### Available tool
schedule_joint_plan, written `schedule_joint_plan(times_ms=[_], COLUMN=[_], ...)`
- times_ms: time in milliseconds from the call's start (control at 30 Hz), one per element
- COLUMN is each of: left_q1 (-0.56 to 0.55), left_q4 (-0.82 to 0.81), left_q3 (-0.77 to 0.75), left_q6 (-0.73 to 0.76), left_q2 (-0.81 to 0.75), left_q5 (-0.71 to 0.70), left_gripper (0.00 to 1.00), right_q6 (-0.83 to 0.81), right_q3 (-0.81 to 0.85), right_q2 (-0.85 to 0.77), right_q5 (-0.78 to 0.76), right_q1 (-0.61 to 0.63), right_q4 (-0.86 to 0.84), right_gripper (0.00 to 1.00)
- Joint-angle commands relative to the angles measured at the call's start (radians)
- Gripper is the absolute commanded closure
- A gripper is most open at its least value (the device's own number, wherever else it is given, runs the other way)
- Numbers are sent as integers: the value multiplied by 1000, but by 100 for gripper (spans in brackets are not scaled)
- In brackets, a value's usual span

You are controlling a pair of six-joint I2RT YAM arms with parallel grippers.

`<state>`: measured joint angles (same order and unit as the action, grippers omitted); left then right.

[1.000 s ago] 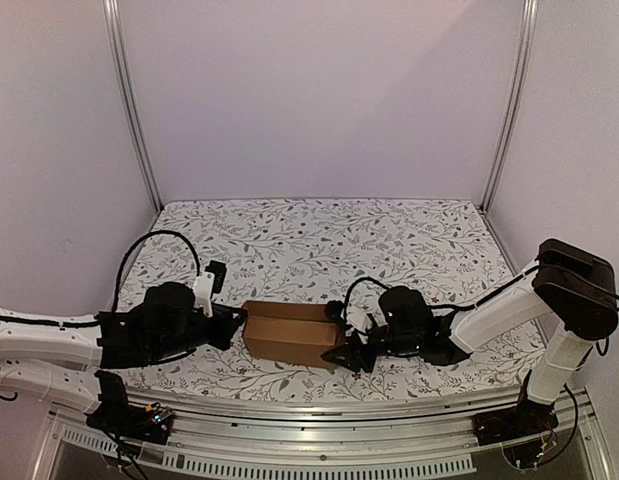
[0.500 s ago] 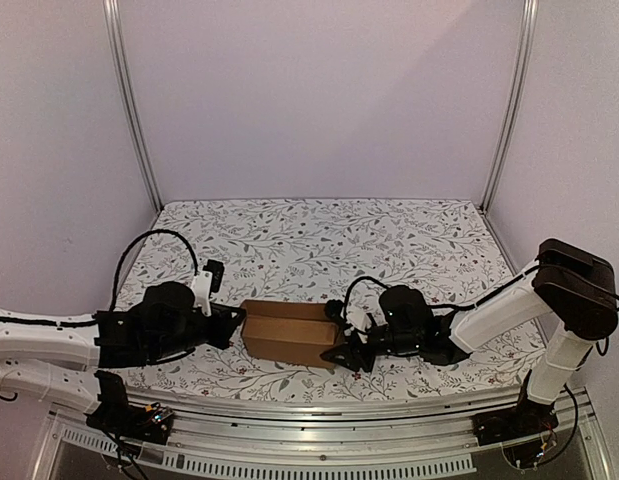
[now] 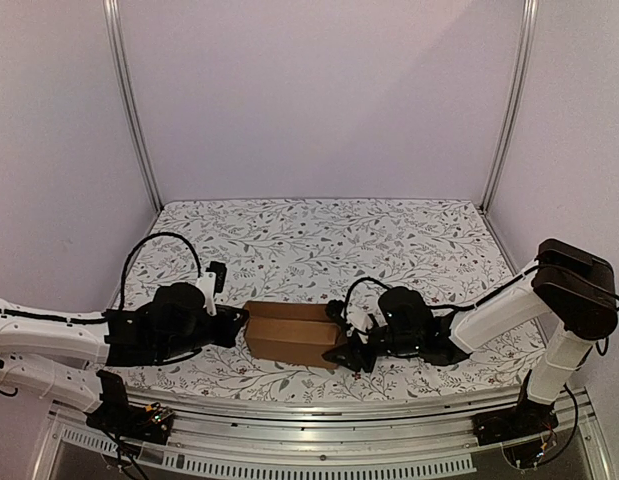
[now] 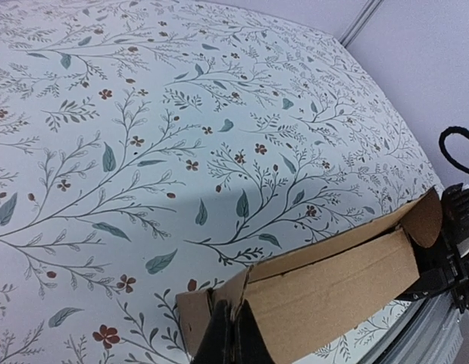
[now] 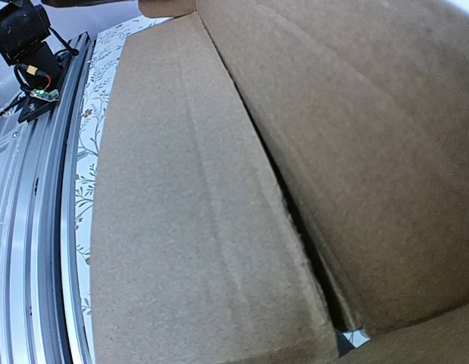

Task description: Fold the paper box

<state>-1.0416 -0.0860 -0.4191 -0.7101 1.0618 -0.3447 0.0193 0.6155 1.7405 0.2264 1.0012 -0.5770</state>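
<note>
The paper box (image 3: pixel 289 335) is a shallow brown cardboard box lying lengthwise near the table's front edge, between the two arms. My left gripper (image 3: pixel 241 325) is at its left end. In the left wrist view the gripper (image 4: pixel 232 337) is shut, its dark tips pressed into the seam between the end flap and the front wall of the box (image 4: pixel 332 292). My right gripper (image 3: pixel 344 340) is against the box's right end. The right wrist view shows mostly cardboard (image 5: pixel 181 227) with a dark seam between two panels; the fingers are hidden there.
A floral cloth (image 3: pixel 389 240) covers the table. A metal rail (image 3: pixel 319 415) runs along the near edge and shows again as the rail (image 5: pixel 37 227) in the right wrist view. Pale walls and corner posts (image 3: pixel 134 110) enclose the sides and back.
My left arm has stayed almost still, at the box's left end. The box and the right arm have barely moved.
</note>
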Motion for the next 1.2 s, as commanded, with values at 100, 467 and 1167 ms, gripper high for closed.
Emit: schedule_joint_plan(times_ms=[100, 467, 1167], left_q1=[-42, -114, -195], left_q4=[17, 56, 122], left_q3=[18, -13, -67], left_q6=[-61, -50, -40], left_q2=[22, 86, 175], left_q5=[3, -94, -200], left_gripper=[100, 100, 100], right_q6=[105, 90, 58], right_q3=[-29, -38, -40], right_q2=[8, -7, -48], right_q5=[-191, -182, -153], right_q1=[-44, -44, -45], right_q4=[-56, -85, -105], right_gripper=[69, 57, 29])
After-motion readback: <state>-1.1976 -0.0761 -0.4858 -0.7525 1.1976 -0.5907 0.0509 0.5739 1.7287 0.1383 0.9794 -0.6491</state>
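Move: The left hand's shut fingers already pinch the paper box at its left end; the box's middle lies about 10 cm to that hand's right, 1 cm back and 6 cm below. The right hand's half-open fingers straddle the box's right end, whose middle is about 1 cm to its left and level with it. The box's middle is roughly 10 cm to the right hand's left, level fore and aft, 1 cm lower. Left hand keeps its pinch, shifting the box 1.5 cm right; right fingers then open wider, moving 2 cm forward. ##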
